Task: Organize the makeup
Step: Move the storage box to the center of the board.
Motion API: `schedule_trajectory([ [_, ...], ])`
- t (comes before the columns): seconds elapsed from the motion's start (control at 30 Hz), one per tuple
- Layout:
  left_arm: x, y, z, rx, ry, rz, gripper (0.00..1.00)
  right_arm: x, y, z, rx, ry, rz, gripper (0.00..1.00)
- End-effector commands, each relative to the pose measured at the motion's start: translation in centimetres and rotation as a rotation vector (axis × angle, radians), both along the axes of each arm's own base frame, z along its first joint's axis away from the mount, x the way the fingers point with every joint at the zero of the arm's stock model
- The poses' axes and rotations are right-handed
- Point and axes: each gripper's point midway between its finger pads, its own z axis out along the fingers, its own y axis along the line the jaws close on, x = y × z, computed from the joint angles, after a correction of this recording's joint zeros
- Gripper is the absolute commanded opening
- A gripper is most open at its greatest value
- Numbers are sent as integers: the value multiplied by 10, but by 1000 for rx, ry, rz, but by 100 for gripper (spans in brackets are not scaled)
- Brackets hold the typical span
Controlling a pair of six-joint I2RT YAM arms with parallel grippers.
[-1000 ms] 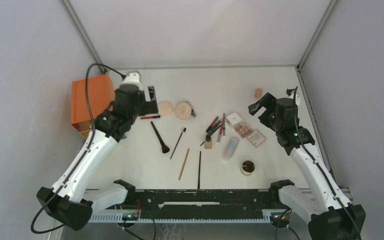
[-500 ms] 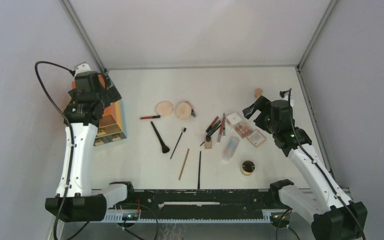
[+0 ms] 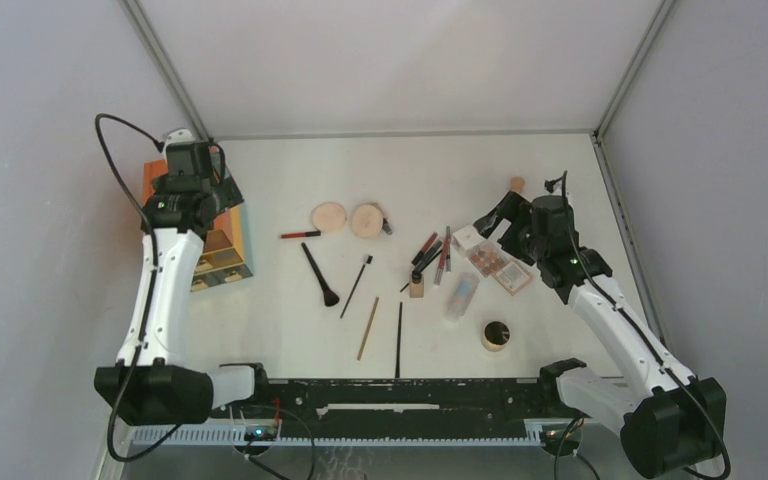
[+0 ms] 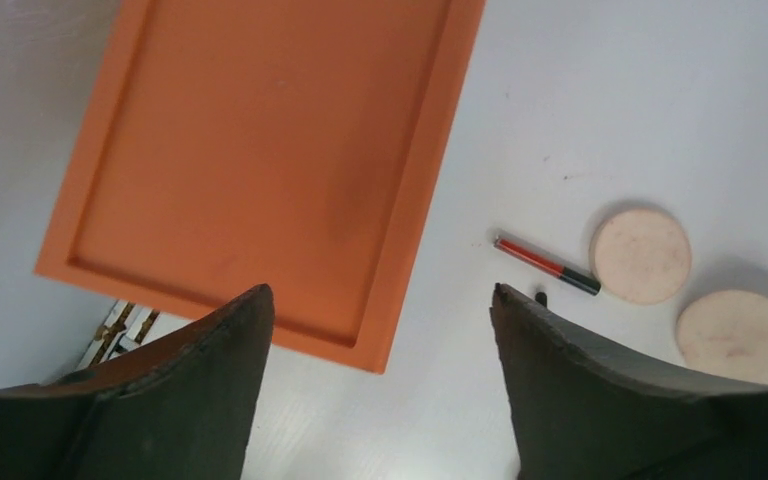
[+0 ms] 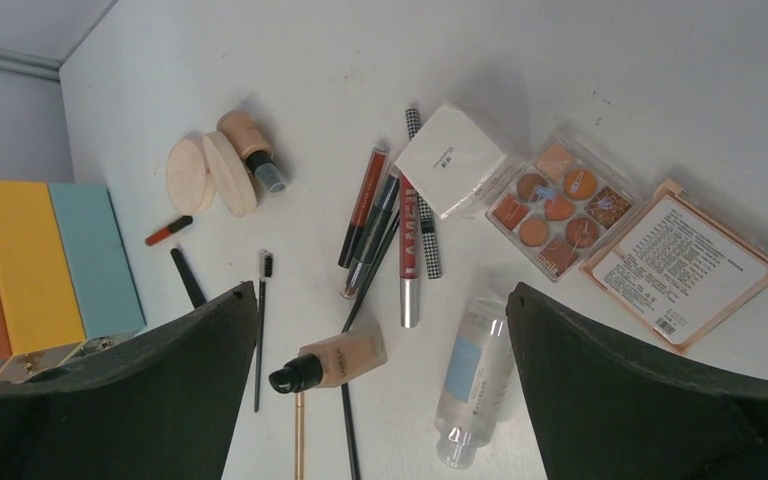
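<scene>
The makeup lies scattered across the white table. Two round tan compacts (image 3: 330,216) (image 4: 640,255) sit beside a red pencil (image 3: 300,234) (image 4: 545,265). Nearer are a black brush (image 3: 320,274), a wooden pencil (image 3: 368,328) and a black pencil (image 3: 398,340). To the right lie a foundation bottle (image 5: 338,360), a clear tube (image 3: 462,296) (image 5: 470,385), a reddish-pan palette (image 3: 487,260) (image 5: 560,205) and a small jar (image 3: 496,335). My left gripper (image 3: 218,190) (image 4: 380,297) hangs open and empty over the orange box's corner. Above the pencils and tube, my right gripper (image 3: 495,215) (image 5: 380,295) is open and empty.
The orange three-drawer box (image 3: 222,245) (image 4: 260,150) stands at the table's left edge, with yellow and teal sides showing in the right wrist view (image 5: 50,260). A printed carton (image 5: 685,265) lies right of the palette. A small tan bottle (image 3: 516,185) stands at the back right, near the wall.
My left arm has swung from near the compacts leftwards to over the orange box. The right gripper has edged left towards the palette and the pencils.
</scene>
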Motion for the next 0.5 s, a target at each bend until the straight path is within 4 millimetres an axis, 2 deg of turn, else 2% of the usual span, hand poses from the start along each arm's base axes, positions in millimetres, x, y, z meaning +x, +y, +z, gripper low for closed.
schedule_trajectory([
  [0.0, 19, -13, -19, -50, 10, -55, 77, 9, 9, 18, 31, -58, 18, 100],
  [0.1, 23, -14, -32, -59, 26, -55, 62, 7, 6, 11, 12, -33, 4, 100],
  [0.2, 27, -13, -40, -56, 43, -48, 54, 5, 4, 4, -2, -8, -3, 100],
  [0.47, 47, -21, -54, -94, 77, -89, 52, 4, 5, 5, 3, -10, 6, 100],
])
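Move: The storage box is just ahead of the left gripper and off to its left: its middle is some 4 cm ahead, 6 cm left and 14 cm below, its orange top closer beneath. The red lip pencil lies about 7 cm ahead, 10 cm right and 25 cm down; at table height too are the nearest powder puff, 10 cm ahead and 16 cm right, and the big brush, 3 cm back and 15 cm right. From the right hand the box is roughly 56 cm left, 3 cm ahead and 6 cm below. Sink the left gripper about 5 cm towards the right-hand rim of the box's orange top while easing forward, then level off and slide on forward along that rim, some 3 cm forward in all. Narrow the fingers on the way from nearly wide open to about half, lining the rim up between them, with the wrist almost unturned. ##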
